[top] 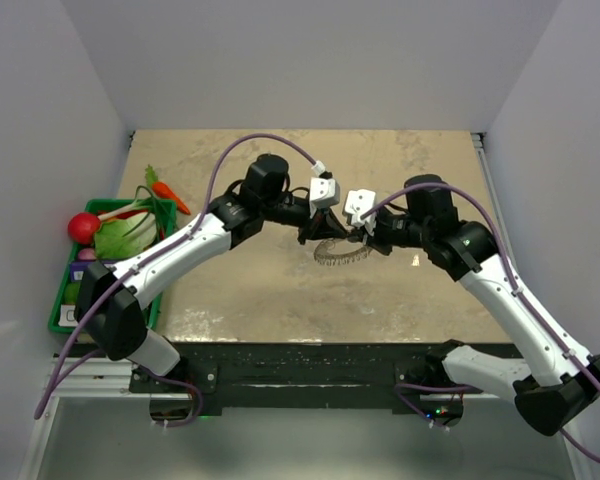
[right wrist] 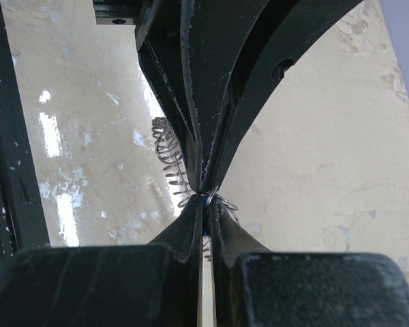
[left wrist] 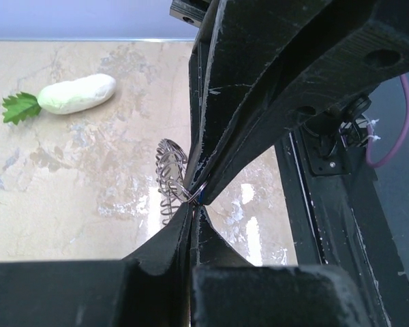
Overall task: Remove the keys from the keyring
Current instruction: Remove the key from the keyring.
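Note:
The keyring [top: 338, 255], a grey coiled wire loop, hangs well above the tabletop between my two grippers. My left gripper [top: 315, 233] comes in from the left and is shut on the thin wire ring [left wrist: 193, 193] at the loop's end. My right gripper [top: 358, 237] meets it tip to tip from the right. In the right wrist view the key's blue head [right wrist: 204, 199] shows as a sliver pinched between the right fingertips [right wrist: 193, 214]; its blade is hidden. The coil [right wrist: 168, 154] sags to the left of the shut tips, and in the left wrist view the coil [left wrist: 168, 170] also hangs left.
A green bin [top: 58, 303] with vegetables and a red ball [top: 83, 227] stands at the table's left edge, an orange carrot [top: 169, 193] beside it. A white radish [left wrist: 78, 93] with a green leaf lies on the beige table. Grey walls close in the sides.

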`<state>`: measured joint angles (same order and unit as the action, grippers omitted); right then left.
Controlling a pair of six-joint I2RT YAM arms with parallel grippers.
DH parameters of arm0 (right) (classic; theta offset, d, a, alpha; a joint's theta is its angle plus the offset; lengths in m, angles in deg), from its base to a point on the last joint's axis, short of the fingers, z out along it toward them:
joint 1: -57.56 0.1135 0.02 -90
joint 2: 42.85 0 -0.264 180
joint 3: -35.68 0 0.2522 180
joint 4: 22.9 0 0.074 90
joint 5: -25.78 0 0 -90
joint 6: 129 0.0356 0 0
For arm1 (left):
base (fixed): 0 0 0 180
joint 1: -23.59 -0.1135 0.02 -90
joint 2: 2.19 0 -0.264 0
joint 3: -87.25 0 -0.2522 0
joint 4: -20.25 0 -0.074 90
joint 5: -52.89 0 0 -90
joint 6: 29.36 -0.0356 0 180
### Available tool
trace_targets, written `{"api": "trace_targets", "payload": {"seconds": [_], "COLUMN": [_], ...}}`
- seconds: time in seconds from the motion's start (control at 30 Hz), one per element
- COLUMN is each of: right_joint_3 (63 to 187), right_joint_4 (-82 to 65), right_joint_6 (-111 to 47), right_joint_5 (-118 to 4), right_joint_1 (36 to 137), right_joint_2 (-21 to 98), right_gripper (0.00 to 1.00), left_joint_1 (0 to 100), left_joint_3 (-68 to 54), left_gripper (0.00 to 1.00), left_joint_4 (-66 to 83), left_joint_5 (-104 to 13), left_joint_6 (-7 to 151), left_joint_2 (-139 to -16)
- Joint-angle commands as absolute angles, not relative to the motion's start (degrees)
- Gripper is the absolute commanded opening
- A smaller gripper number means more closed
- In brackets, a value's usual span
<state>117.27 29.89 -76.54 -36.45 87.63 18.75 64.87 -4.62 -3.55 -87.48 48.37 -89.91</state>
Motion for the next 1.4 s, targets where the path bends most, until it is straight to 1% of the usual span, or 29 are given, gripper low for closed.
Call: {"api": "trace_targets", "payload": {"seconds": [0.0,0.13,0.43,0.47,0.5,0.53,0.57,0.63,0.67,0.77,0.87,0.93,0.97,1.13,1.23,1.33,1.37], "right_joint_3": [122.55,124.40,124.85,124.76,124.67,124.58,124.58,124.41,124.32,123.88,123.27,123.26,123.18,123.53,123.97,124.32,124.41], "right_joint_4": [26.81,29.71,31.12,31.03,30.94,30.94,30.94,30.94,30.94,30.94,31.03,30.94,30.85,30.68,30.68,31.03,31.12], "right_joint_6": [-79.87,-81.19,-79.88,-79.61,-79.61,-79.52,-79.26,-79.17,-79.08,-78.91,-78.56,-78.03,-77.85,-77.06,-76.80,-76.71,-76.71], "right_joint_5": [-47.15,-50.76,-48.66,-48.66,-48.66,-48.31,-47.70,-47.17,-46.99,-46.38,-45.06,-44.44,-44.27,-42.69,-42.33,-42.07,-41.90], "right_joint_1": [86.74,86.66,86.66,86.74,86.66,86.74,86.66,86.74,86.66,86.74,86.74,86.83,86.74,86.74,86.74,86.83,86.74], "right_joint_2": [18.67,19.02,19.55,19.64,19.55,19.46,19.46,19.55,19.46,19.64,19.46,19.64,19.55,19.37,19.02,18.67,18.23], "right_gripper": [0.00,0.00,0.00,0.00,0.00,0.00,0.00,0.00,0.00,0.00,0.00,0.00,0.00,0.00,0.00,0.00,0.00], "left_joint_1": [66.57,66.57,66.48,66.57,66.57,66.57,66.57,66.57,66.57,66.57,66.57,66.57,66.66,68.67,70.61,72.10,72.28], "left_joint_3": [-3.76,-3.76,-3.41,-3.32,-2.97,-2.79,-2.62,-2.00,-1.65,-0.51,0.72,1.69,2.13,1.96,1.43,1.16,1.25], "left_gripper": [0.00,0.00,0.00,0.02,0.20,0.27,0.39,0.48,0.55,0.65,0.73,0.75,0.79,0.82,0.81,0.76,0.69], "left_joint_4": [-5.20,-5.46,-4.06,-3.97,-3.71,-3.79,-3.70,-3.88,-3.97,-4.23,-4.40,-5.02,-5.20,-5.99,-6.86,-7.92,-8.27], "left_joint_5": [-93.38,-88.63,-83.70,-82.39,-81.59,-80.80,-79.31,-78.25,-77.98,-77.63,-76.32,-75.96,-76.05,-75.08,-72.81,-71.31,-70.69], "left_joint_6": [48.51,48.51,51.06,51.24,51.32,51.33,51.33,51.06,50.97,50.62,50.10,49.48,49.31,48.07,46.67,45.09,45.00], "left_joint_2": [-86.39,-85.95,-86.74,-86.74,-86.74,-86.65,-86.65,-86.56,-86.65,-87.26,-87.88,-88.41,-88.84,-90.34,-91.31,-92.10,-92.36]}}
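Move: My left and right fingertips meet almost end to end, both shut on the small wire rings of the keyring. The blue-tipped key sits at my right pads, about 1 cm to the left of my right hand's point, level with it; from my left hand it lies roughly 2 cm to the right and level. The big ring hangs below, its middle about 3 cm back and 6 cm down from my left hand, and some 3 cm back, 3 cm left and 6 cm down from my right. Keeping the key and rings pinched, I pull my right hand away from the left in a quick tug of about 4 cm to the right and forward, rising a little, then hold it and ease back slightly. My left draws back a bit, opens wide to let go of the wire, and goes forward some 3 cm and up, finally sinking a little and drifting right. ##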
